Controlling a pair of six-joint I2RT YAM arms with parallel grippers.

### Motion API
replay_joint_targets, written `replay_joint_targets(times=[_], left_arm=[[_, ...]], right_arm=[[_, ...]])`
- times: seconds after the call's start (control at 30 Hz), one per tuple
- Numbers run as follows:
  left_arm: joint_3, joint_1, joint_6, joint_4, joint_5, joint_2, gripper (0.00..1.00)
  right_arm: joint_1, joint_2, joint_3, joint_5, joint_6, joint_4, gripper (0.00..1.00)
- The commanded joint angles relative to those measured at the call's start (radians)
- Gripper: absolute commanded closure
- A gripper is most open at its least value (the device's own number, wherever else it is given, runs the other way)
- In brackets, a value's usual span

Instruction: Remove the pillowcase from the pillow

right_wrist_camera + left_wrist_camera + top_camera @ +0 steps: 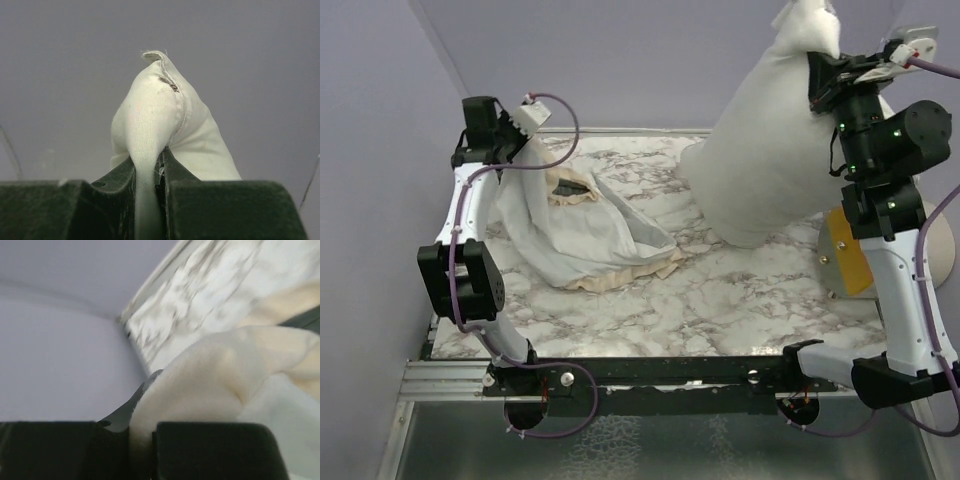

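Observation:
The plump white pillow point(770, 150) hangs at the back right, lifted by a top corner, its lower end resting on the marble table point(720, 300). My right gripper point(820, 75) is shut on that corner point(160, 105), with white cloth squeezed between the jaws. The limp pillowcase point(585, 235) lies at the left, inner white face up, with cream trim and a little dark grey showing. One end of it is pulled up by my left gripper point(525, 135), which is shut on a cream fold point(200, 385). Pillow and pillowcase are apart.
A round white base with an orange-yellow plate point(847, 255) stands at the right, behind my right arm. Lilac walls close in the back and left. A metal rail point(650, 370) runs along the near table edge.

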Motion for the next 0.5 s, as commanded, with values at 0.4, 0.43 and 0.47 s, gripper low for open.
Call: replay_joint_targets(times=[0.4,0.43,0.47], left_arm=[[0.465,-0.417,-0.352,-0.225,0.182,-0.067,0.09],[0.469,-0.417,-0.367,-0.225,0.141,-0.058,0.02],[0.476,-0.416,-0.377,-0.232,0.096,-0.045,0.01]], right_arm=[[0.004,0.091,0.004,-0.144,0.001,0.063,0.99],[0.004,0.105,0.035,-0.131,-0.017,0.061,0.99],[0.004,0.12,0.074,-0.114,-0.035,0.057,0.99]])
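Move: The left hand already grips the pillowcase by an edge and has it partly raised; the middle of its spread-out cloth lies about 20 cm right of that hand, 8 cm back and some 19 cm below. The pillow's middle is roughly 72 cm to the left hand's right, 9 cm back and 10 cm higher. From the right hand, which holds the pillow by its top corner, the pillowcase is about 58 cm left, 7 cm forward and 55 cm down. Still pinching the pillowcase edge, the left hand sweeps it about 25 cm to the right, towards the pillow, while rising some 18 cm, turning clockwise and levelling its fingers, then opens them wide near the end and lets go. The right hand keeps its grip on the pillow's corner and brings it a few centimetres down, left and forward, then eases slightly up. ##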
